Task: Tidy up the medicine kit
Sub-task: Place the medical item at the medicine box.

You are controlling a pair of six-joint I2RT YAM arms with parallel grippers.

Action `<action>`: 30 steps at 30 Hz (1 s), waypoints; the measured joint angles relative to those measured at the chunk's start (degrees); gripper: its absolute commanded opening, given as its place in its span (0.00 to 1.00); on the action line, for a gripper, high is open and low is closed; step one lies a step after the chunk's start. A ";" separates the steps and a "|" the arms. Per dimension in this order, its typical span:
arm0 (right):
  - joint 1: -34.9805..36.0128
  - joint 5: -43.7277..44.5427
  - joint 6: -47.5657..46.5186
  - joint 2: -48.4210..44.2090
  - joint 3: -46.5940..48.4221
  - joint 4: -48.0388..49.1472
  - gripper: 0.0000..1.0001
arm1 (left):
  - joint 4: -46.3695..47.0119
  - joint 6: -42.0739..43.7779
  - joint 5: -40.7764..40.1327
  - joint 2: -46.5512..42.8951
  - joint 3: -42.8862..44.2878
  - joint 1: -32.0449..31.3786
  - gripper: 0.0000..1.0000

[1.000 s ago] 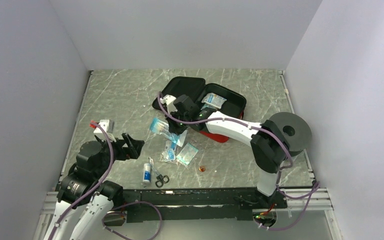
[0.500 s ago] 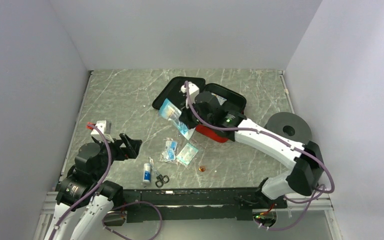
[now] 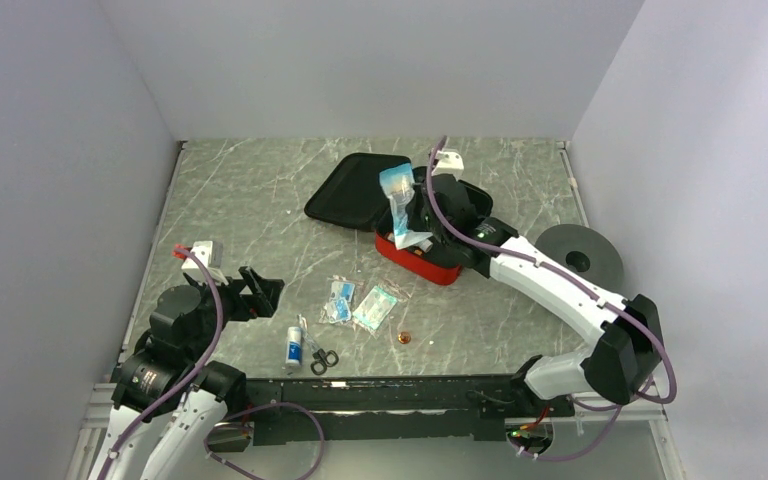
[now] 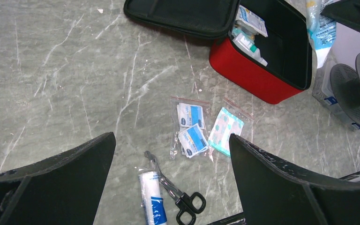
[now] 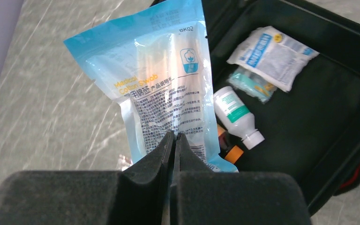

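The red medicine kit (image 3: 420,262) (image 4: 255,75) lies open at the table's middle back, its black lid flat to the left. My right gripper (image 3: 412,228) (image 5: 174,137) is shut on a blue cotton swab packet (image 3: 398,200) (image 5: 161,89), held in the air over the kit's left edge. Inside the kit (image 5: 309,108) lie a white bottle (image 5: 236,117), a white sachet (image 5: 272,56) and an orange-capped vial (image 5: 229,150). My left gripper (image 3: 260,290) (image 4: 171,140) stands open near the front left, nothing between its fingers.
On the table in front of the kit lie a bag of blue wipes (image 3: 340,300) (image 4: 191,129), a teal plaster pack (image 3: 374,307) (image 4: 226,130), a gauze roll (image 3: 294,349) (image 4: 152,201), black-handled scissors (image 3: 320,355) (image 4: 180,199) and a small copper coin (image 3: 404,339). A grey disc (image 3: 580,258) stands at the right.
My right gripper has lifted the cotton swab packet from the table left of the kit and carried it right and back, over the kit. The left arm has stayed still.
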 measured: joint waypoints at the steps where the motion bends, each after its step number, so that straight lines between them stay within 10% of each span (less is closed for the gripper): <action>1: -0.22 1.79 1.62 0.02 0.17 -0.46 0.00 | 0.00 0.00 0.02 0.00 0.00 0.00 0.99; 30: -11.32 19.30 39.74 17.33 10.05 -18.82 0.00 | 0.02 0.02 0.61 0.11 0.00 0.00 0.99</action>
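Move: The shut right fingers hold the cotton swab packet above the left side of the medicine box. The middle of the open box lies about 7 cm to this hand's right, 4 cm farther out and roughly 10 cm below. In the box, the white bottle is some 3 cm to the right and 2 cm ahead, the gauze packet about 9 cm ahead and 5 cm to the right. From the idle left hand the box is roughly 22 cm ahead and 36 cm to the right. Rightward first and somewhat forward, nearly level, then also down, the right hand carries the cotton swab packet in across the medicine box: some 10 cm right, 7 cm forward and 8 cm down. The wrist swings clockwise by nearly 50 degrees and tips the fingers farther down, lining the packet up with the box. The fingers keep their pinch, and the last bit is mostly sinking. ##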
